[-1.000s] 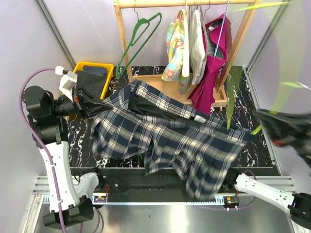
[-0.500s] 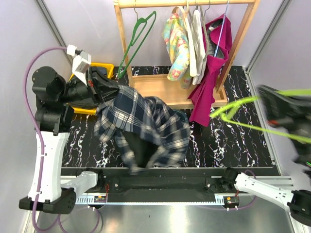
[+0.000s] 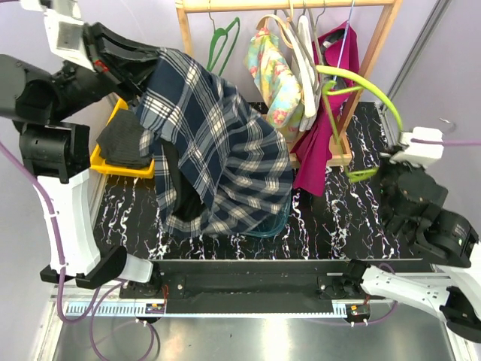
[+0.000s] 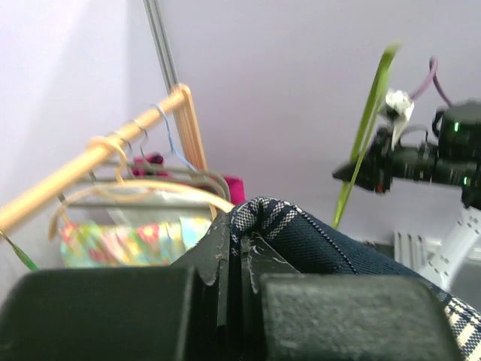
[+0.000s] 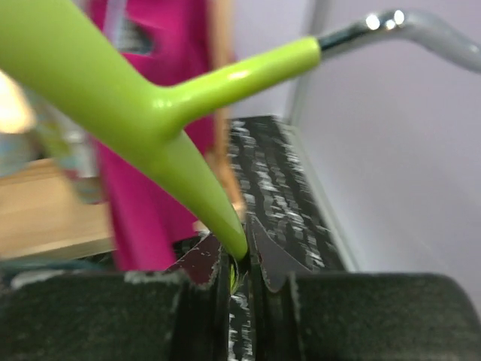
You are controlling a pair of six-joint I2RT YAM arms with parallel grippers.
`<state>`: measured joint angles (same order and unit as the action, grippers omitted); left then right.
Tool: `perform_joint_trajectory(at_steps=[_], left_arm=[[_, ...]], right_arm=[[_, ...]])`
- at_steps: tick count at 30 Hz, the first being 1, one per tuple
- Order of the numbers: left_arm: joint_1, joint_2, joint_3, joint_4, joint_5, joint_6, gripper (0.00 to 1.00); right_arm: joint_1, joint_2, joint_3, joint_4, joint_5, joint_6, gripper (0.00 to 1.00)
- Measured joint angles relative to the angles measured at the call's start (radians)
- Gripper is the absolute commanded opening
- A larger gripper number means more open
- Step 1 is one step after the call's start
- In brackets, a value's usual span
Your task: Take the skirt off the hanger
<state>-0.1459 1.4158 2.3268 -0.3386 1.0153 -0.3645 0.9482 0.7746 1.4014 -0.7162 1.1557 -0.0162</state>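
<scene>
The navy and white plaid skirt (image 3: 218,150) hangs high over the left of the table, and its hem reaches the marbled top. My left gripper (image 3: 146,66) is raised at the upper left and shut on the skirt's waistband (image 4: 301,233), with cloth pinched between the fingers (image 4: 242,252). The lime green hanger (image 3: 361,79) is apart from the skirt, arching in front of the rack at the right. My right gripper (image 3: 385,167) is shut on the hanger's arm (image 5: 150,98), whose tip sits between the jaws (image 5: 242,263); its metal hook (image 5: 406,22) points up right.
A wooden clothes rack (image 3: 188,45) stands at the back with a dark green hanger (image 3: 218,45), a floral garment (image 3: 270,83) and a magenta garment (image 3: 323,135). A yellow bin (image 3: 105,159) holding dark cloth (image 3: 124,139) sits at the left, beside the hanging skirt.
My left arm has lifted the skirt from the table up to the upper left. The right arm has swung the green hanger, free of the skirt, in towards the rack.
</scene>
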Motion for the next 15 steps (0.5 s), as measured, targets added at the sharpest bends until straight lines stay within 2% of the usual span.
perform_joint_trajectory(at_steps=[2,5,6,8,10,11,15], left_arm=[[0.000,0.016,0.053,0.021,-0.020,-0.013,0.00],[0.000,0.001,0.031,0.052,-0.035,-0.017,0.00],[-0.001,-0.022,-0.018,0.071,-0.044,-0.010,0.00],[-0.005,-0.083,-0.161,0.081,-0.058,0.021,0.00],[-0.020,-0.143,-0.331,0.090,-0.074,0.066,0.00],[-0.029,-0.162,-0.391,0.087,-0.080,0.086,0.00],[-0.107,-0.196,-0.644,0.025,-0.157,0.218,0.00]], right_arm=[[0.000,-0.023,-0.031,-0.007,0.075,0.006,0.00],[0.000,-0.059,-0.073,-0.006,0.201,0.013,0.00],[0.000,-0.059,-0.081,0.007,0.224,0.001,0.00],[-0.001,-0.060,-0.153,0.163,0.270,-0.116,0.00],[0.000,-0.059,-0.285,0.429,0.290,-0.305,0.00],[-0.001,-0.051,-0.333,0.502,0.295,-0.359,0.00],[-0.006,-0.001,-0.485,0.698,0.302,-0.499,0.00]])
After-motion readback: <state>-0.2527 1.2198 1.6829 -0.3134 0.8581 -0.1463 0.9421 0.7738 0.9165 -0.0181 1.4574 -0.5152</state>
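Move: The left hand pinches the skirt's top edge high above the table; the teal basket, the likely place for the skirt, lies about 5 cm ahead, 8 cm right and some 62 cm below. The yellow bin is about 30 cm ahead, 26 cm left and equally far down. From the right hand, holding the empty light-green hanger, the basket is 4 cm ahead, 33 cm left and 40 cm below; the pink garment hangs roughly 25 cm ahead, 12 cm left, 10 cm lower. Bring the left gripper, still shut on the skirt, up a touch, then swiftly down about 14 cm and some 6 cm forward, letting the cloth sink towards the basket as the wrist rolls slightly. Keep the right gripper's pinch on the light-green hanger: swing it right, then back left and down about 7 cm, turning clockwise while its left side dips. ##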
